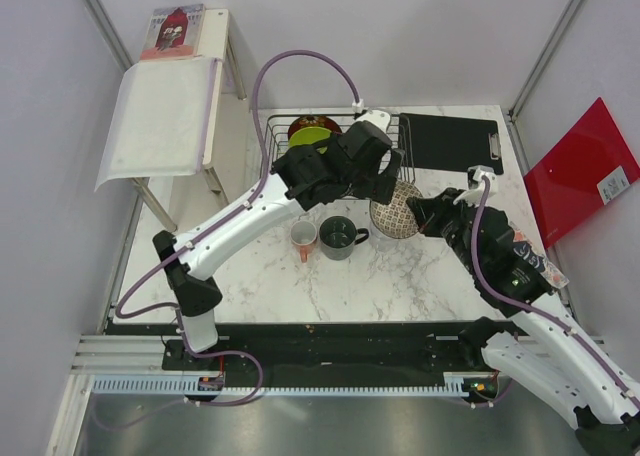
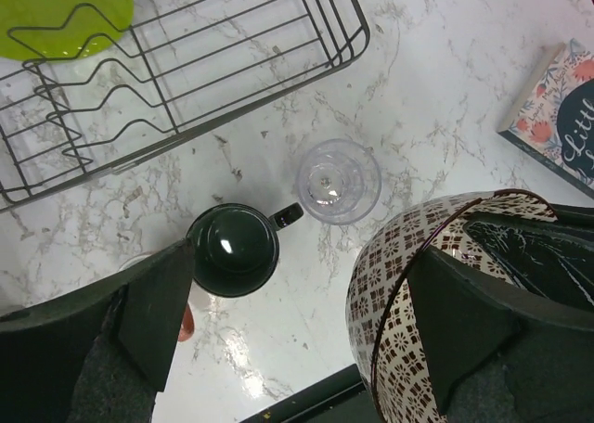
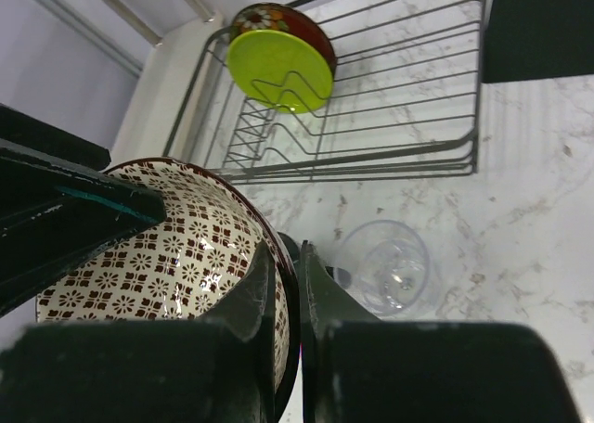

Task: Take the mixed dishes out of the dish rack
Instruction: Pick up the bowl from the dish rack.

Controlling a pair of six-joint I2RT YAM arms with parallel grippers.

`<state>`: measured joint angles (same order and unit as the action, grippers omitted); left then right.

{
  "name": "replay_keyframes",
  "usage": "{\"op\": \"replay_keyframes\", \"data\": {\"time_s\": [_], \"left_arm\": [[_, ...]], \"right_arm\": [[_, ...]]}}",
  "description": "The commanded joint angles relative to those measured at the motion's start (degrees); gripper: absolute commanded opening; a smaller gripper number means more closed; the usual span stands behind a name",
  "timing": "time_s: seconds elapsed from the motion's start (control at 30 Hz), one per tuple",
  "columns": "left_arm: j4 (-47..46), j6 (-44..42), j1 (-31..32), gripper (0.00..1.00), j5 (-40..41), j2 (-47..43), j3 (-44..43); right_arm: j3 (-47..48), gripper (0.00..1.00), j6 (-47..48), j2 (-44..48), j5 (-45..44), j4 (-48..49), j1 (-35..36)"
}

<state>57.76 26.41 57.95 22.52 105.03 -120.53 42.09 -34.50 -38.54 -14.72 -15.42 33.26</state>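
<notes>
The small patterned bowl (image 3: 158, 247), white with dark red motifs, hangs tilted above the marble, and my right gripper (image 3: 297, 284) is shut on its rim. In the top view the bowl (image 1: 393, 218) lies between both grippers. My left gripper (image 2: 306, 321) is open wide, and its right finger (image 2: 464, 321) sits inside the bowl (image 2: 399, 284). The dark grey mug (image 2: 232, 249), the clear glass (image 2: 338, 180) and the orange-red cup (image 1: 304, 238) stand on the table. The dish rack (image 1: 280, 161) holds the lime-green plate (image 3: 278, 69) and the dark red bowl (image 3: 278, 19) upright.
A black clipboard (image 1: 450, 141) lies right of the rack. A book (image 2: 561, 108) lies on the marble beyond the bowl. A red folder (image 1: 580, 171) leans at the right wall, and a white shelf stand (image 1: 165, 116) stands at the back left.
</notes>
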Motion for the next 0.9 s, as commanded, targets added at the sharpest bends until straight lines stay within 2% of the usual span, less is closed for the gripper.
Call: {"op": "replay_keyframes", "data": {"time_s": [0.0, 0.2, 0.3, 0.47, 0.6, 0.73, 0.87], "left_arm": [[-4.32, 1.44, -5.39, 0.99, 18.41, -6.68, -1.56], [-5.02, 7.95, -8.38, 0.99, 28.43, -12.04, 3.98], [-5.55, 8.30, -9.61, 0.99, 30.21, -13.54, 4.86], [-7.82, 4.01, -10.93, 0.99, 32.14, -14.94, 4.95], [-9.50, -0.48, -13.30, 0.99, 27.07, -15.65, 5.39], [-9.59, -0.58, -13.66, 0.94, 24.77, -15.91, 7.76], [-10.21, -0.05, -13.66, 0.95, 21.87, -16.61, 11.36]], "right_arm": [[2.21, 0.00, 1.98, 0.23, 13.46, -0.31, 0.49], [1.16, 0.00, 4.26, -4.25, 28.83, 1.35, 0.67], [1.51, 0.00, 6.28, -8.02, 35.09, 2.06, 1.37], [4.49, 0.00, 10.41, -11.20, 34.33, -0.83, 6.10], [5.46, 0.00, 11.12, -11.47, 29.93, -1.37, 7.61], [5.90, 0.00, 11.04, -11.20, 28.52, -1.54, 7.61], [6.69, 0.00, 11.12, -11.38, 27.21, -3.29, 7.61]]}}
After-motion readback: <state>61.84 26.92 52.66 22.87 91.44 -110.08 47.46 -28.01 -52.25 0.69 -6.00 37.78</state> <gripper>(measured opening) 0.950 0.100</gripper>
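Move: The right hand holds the bowl by its rim, the bowl's middle about 5 cm to its left. The dark mug lies some 15 cm left of this hand, 3 ahead and 20 below; the clear glass is only about 4 cm left and 3 ahead, the pink cup about 23 cm left and 3 ahead, both just as low. From the open left hand the bowl's middle lies about 4 cm right, 4 back and 3 below. Leftward together, each by nearly 9 cm, the two hands travel side by side above the glass and towards the dark mug, easing to a stop. The right keeps its pinch on the bowl's rim and swings about 20 degrees counter-clockwise. The left stays wide open, rising some 2 cm, with its right-hand finger still overlapping the bowl's rim, seemingly just inside. ##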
